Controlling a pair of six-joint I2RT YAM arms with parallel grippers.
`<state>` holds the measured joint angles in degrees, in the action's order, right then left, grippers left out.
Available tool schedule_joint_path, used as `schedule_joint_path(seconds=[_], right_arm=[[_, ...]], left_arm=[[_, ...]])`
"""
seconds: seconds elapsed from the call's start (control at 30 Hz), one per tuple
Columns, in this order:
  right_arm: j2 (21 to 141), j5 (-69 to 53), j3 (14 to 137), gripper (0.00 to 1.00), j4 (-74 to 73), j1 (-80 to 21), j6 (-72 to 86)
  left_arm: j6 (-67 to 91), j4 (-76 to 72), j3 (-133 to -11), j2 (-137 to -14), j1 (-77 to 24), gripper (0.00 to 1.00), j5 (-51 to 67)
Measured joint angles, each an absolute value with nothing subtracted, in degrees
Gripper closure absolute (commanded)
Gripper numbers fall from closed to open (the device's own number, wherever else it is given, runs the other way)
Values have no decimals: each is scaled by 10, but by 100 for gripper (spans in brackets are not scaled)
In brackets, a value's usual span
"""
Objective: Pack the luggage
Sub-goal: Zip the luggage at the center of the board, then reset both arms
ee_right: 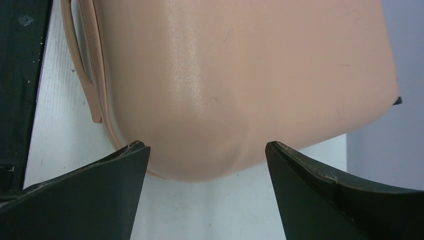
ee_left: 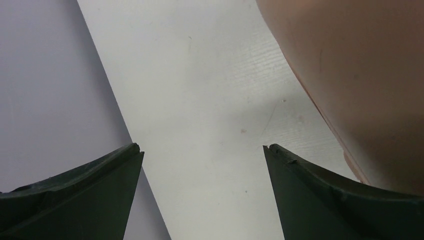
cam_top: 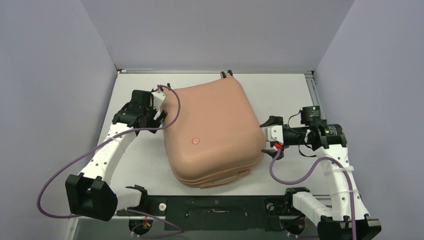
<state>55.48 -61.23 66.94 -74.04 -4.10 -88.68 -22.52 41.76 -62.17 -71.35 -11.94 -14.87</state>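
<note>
The luggage (cam_top: 215, 132), a salmon-pink hard-shell suitcase, lies flat and shut in the middle of the white table (cam_top: 285, 95). A small round dot (cam_top: 195, 141) shows on its upper shell and dark wheels (cam_top: 227, 74) at its far end. My left gripper (cam_top: 155, 107) is at the case's far-left corner. In the left wrist view it (ee_left: 202, 147) stands open over bare table, with the luggage (ee_left: 360, 75) just to its right. My right gripper (cam_top: 265, 136) faces the case's right side. It (ee_right: 207, 145) is open, with a rounded corner of the luggage (ee_right: 240, 75) just beyond its tips.
Lavender walls (cam_top: 45, 75) close in the table on the left, back and right. A black strip (cam_top: 215, 206) runs along the near edge between the arm bases. Purple cables (cam_top: 75, 162) loop beside each arm. A metal rail (cam_top: 312, 90) lines the far right edge.
</note>
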Motion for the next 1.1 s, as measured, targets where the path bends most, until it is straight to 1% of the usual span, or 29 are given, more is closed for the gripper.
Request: schedule_joint_path(seconds=[0.1,0.23,0.33,0.47,0.77,1.1], right_arm=[[560,-618,614,10,-672,-46,-832],[550,-615,578,10,-612,-48,-719],[538,-608,555,10,-558,-51,-632],[542,-606,535,10,-491,-57,-551],[562,-570,530,10,-408,-62,-474],[575,-514,530,10,-350,-80,-412]], left_arm=[[-203,377,-622,-728,-134,3,-183],[-181,327,-632,-759,-154,3,-246],[-169,300,-662,-801,-166,4,-286],[-162,261,-707,-861,-172,4,-307],[-176,236,-807,-960,-197,4,-347],[-187,230,-888,-1025,-211,4,-349]])
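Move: From the left hand, the luggage's middle lies about 23 cm to the right, 4 cm back and 5 cm lower. The round emblem on its top is some 8 cm back, 14 cm right and 6 cm up; its far-left wheel about 14 cm ahead, 3 cm right and 2 cm lower. From the right hand, the luggage's middle is some 19 cm left, 1 cm ahead and 14 cm down, and its carry handle 17 cm back, 14 cm left and equally low. Run the open left gripper forward about 17 cm along the luggage's left side, leaning rightward into it and rising a little as the fingers tip up. Meanwhile dip the open right gripper some 4 cm onto the near-right corner, then push that corner forward about 7 cm, turning the wrist clockwise some 20 degrees. ##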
